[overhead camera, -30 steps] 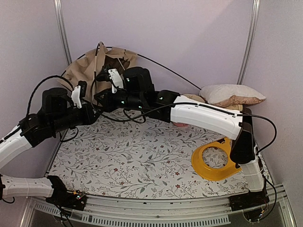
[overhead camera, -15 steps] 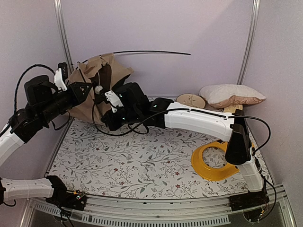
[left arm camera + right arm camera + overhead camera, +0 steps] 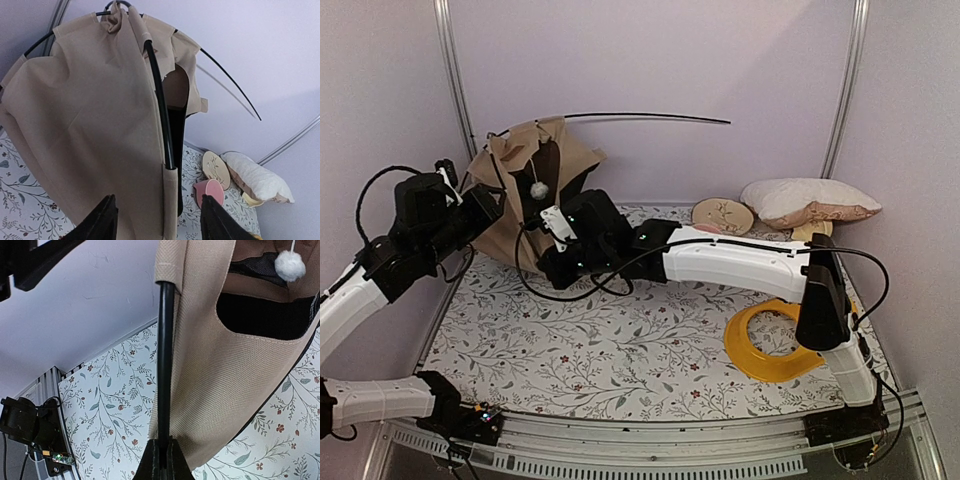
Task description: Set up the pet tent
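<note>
The pet tent [image 3: 525,170] is a tan fabric heap at the back left, with a white pom-pom [image 3: 538,190] hanging at its dark opening. One thin black pole [image 3: 650,117] sticks out free to the right above it. My left gripper [image 3: 488,205] is at the tent's left side. In the left wrist view it [image 3: 157,222] is open, with the tent's pole sleeve [image 3: 170,200] between the fingers and untouched. My right gripper [image 3: 552,238] sits at the tent's lower front. In the right wrist view it [image 3: 163,455] is shut on a black pole [image 3: 165,365] beside the fabric [image 3: 225,365].
A beige pillow [image 3: 805,200] and a round patterned disc [image 3: 722,215] lie at the back right. A pink cup [image 3: 212,190] is near them. A yellow ring [image 3: 775,340] rests on the floral mat at the right. Metal frame posts [image 3: 448,60] stand at both back corners.
The left gripper has opened and pulled back to the left of the tent. The free pole has swung up.
</note>
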### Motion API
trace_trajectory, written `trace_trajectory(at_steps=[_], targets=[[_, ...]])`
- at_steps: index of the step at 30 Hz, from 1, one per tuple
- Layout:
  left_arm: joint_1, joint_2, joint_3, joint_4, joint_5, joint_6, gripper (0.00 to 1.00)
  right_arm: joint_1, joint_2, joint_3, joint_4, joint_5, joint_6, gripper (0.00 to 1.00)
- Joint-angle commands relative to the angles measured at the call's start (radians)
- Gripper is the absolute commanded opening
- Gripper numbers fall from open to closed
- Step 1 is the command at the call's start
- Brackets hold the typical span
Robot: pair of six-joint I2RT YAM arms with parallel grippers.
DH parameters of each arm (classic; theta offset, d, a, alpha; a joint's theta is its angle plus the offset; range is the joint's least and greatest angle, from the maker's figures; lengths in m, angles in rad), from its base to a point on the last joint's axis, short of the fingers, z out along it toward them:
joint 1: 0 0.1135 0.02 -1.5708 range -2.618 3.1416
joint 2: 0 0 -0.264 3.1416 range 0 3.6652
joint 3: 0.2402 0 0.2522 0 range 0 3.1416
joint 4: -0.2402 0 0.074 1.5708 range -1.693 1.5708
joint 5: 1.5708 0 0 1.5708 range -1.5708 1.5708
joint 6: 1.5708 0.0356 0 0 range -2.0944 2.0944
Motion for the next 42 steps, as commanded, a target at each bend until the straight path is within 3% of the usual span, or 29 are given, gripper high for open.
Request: trace_trajectory(at_steps=[1, 7, 8, 13, 15, 17, 22, 26, 29, 36, 42], targets=[[0.055, 0.075, 0.025, 0.093, 0.087, -0.004, 0.58, 0.027, 0.005, -0.003, 0.061, 0.038, -0.021, 0.0], [0.098, 0.17, 0.053, 0.121, 0.122, 0.04, 0.53, 0.038, 0.02, -0.006, 0.07, 0.064, -0.031, 0.0], [0.103, 0.184, 0.065, 0.12, 0.125, 0.056, 0.48, 0.041, 0.02, -0.007, 0.069, 0.068, -0.035, 0.0], [0.133, 0.229, 0.116, 0.092, 0.139, 0.147, 0.0, 0.047, 0.003, -0.029, 0.061, 0.07, -0.067, 0.0], [0.133, 0.22, 0.112, 0.094, 0.174, 0.191, 0.0, 0.046, -0.017, -0.048, 0.062, 0.063, -0.081, 0.0], [0.134, 0.193, 0.086, 0.12, 0.226, 0.241, 0.0, 0.043, -0.046, -0.066, 0.061, 0.04, -0.098, 0.07], [0.138, 0.103, 0.025, 0.173, 0.352, 0.383, 0.0, 0.023, -0.16, -0.145, 0.054, -0.027, -0.155, 0.49], [0.155, 0.046, 0.029, 0.172, 0.431, 0.481, 0.0, -0.017, -0.311, -0.232, 0.042, -0.092, -0.198, 0.69], [0.169, 0.014, 0.047, 0.168, 0.46, 0.515, 0.0, -0.048, -0.416, -0.259, -0.013, -0.07, -0.261, 0.98], [0.214, -0.018, 0.125, 0.173, 0.574, 0.526, 0.0, -0.21, -0.657, -0.315, -0.176, 0.034, -0.337, 0.99], [0.225, 0.021, 0.244, 0.077, 0.677, 0.612, 0.0, -0.39, -0.848, -0.417, -0.237, 0.039, -0.362, 0.99]])
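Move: The tent pole spot the left hand's open fingers go for lies about 6 cm ahead, 1 cm right and 3 cm below; the hanging pompom in the doorway is roughly 12 cm ahead, 8 cm right and 4 cm below. The right hand still grips the lower stretch of that pole; the left's grip spot is some 10 cm ahead of it, 7 cm left and 8 cm up. The long pole's free end lies about 20 cm ahead of the right hand, 36 cm right and 20 cm higher. Forward about 6 cm and slightly down, the left hand brings its open fingers around the pole at the tent's edge and pinches it, then draws back and lifts it about 10 cm, turning clockwise and tipping up. The right hand holds the pole almost still until the left has closed, then opens wide, lets go and sweeps right and up, roughly 35 cm, away from the tent. ##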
